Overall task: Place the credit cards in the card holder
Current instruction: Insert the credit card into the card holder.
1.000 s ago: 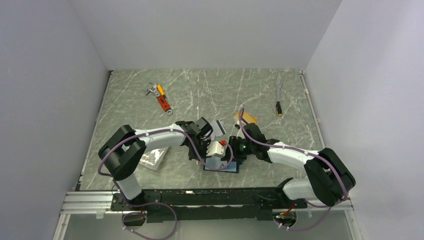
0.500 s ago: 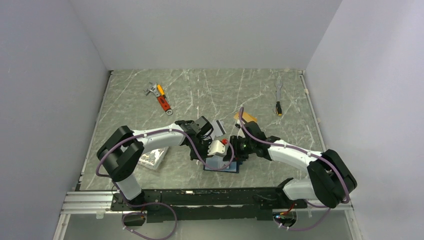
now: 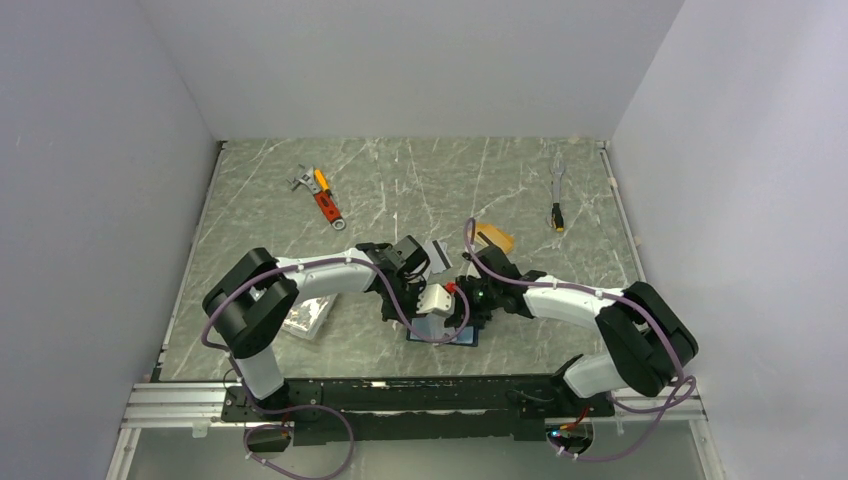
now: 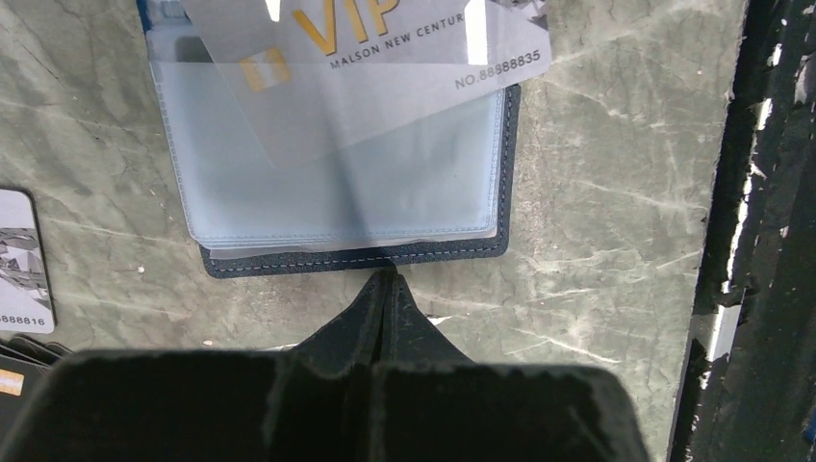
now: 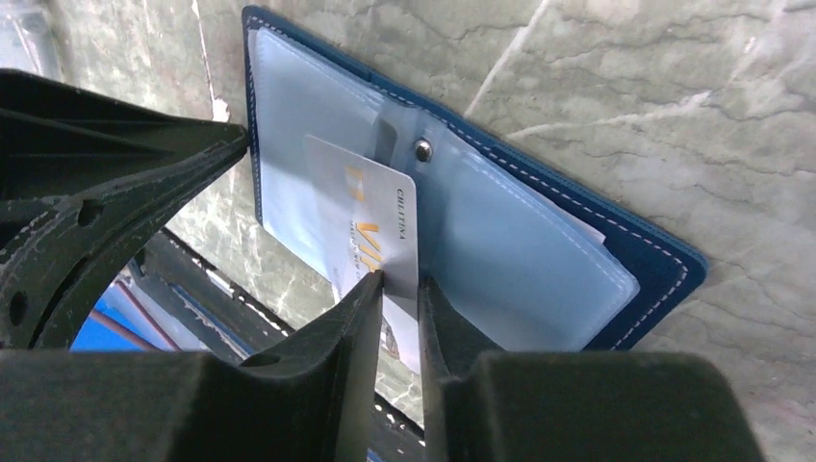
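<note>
The navy card holder lies open near the front edge, its clear pockets up. It also shows in the left wrist view and the right wrist view. My right gripper is closing on a silver-white card with gold VIP lettering, whose far end sits in a pocket. My left gripper is shut and empty, its tip pressing the holder's edge. The orange-gold card and a light card with a black stripe lie behind the grippers. A black card corner shows beside my left fingers.
An orange-handled wrench lies at the back left and a silver tool with a black and yellow handle at the back right. A clear plastic box sits left of the holder. The black front rail runs close beside the holder.
The right forearm has swung a little left and back while its gripper stays at the holder with the card. The left arm has barely moved.
</note>
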`<act>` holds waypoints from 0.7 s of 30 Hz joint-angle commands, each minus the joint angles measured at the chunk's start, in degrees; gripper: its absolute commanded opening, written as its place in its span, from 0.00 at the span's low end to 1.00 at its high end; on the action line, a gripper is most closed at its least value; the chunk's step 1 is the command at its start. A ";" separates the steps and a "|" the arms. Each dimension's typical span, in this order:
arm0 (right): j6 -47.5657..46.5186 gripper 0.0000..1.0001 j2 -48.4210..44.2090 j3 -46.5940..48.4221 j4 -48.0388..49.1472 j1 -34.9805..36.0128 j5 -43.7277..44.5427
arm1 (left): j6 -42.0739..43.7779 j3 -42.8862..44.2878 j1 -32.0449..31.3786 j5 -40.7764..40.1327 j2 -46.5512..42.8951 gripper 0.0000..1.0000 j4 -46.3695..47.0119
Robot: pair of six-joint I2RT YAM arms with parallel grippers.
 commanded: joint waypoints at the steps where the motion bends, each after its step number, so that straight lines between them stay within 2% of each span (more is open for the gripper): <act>1: 0.72 0.15 -0.11 1.09 1.96 0.12 3.81 | 2.41 -0.38 -0.42 -2.81 0.08 0.00 0.73; 4: 2.01 0.00 -0.14 0.93 2.92 0.13 5.17 | 2.79 -0.57 -0.62 -3.42 0.48 0.00 0.51; 21: 6.95 0.00 -3.86 -5.90 8.32 -0.95 8.59 | 2.99 0.59 -2.51 -3.27 2.86 0.00 -1.04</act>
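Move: The half-inserted credit card's middle is about 2 cm to the right hand's left and roughly 1 cm below it; its right edge lies between the parted fingers. The left pocket of the card holder is some 5 cm left and 1 cm ahead. Grey cards lie about 16 cm ahead and 4 cm left, orange cards 21 cm ahead and 8 cm right. From the left hand, at the holder's left edge, the card is about 7 cm right, level fore-and-aft. The credit card's free right edge is pinched as the right fingers close on it, and the right hand carries it about 1.5 cm forward along the pocket mouth, turning some 5 to 10 degrees clockwise. The left hand stays put, shut fingertips still against the holder's left edge. ##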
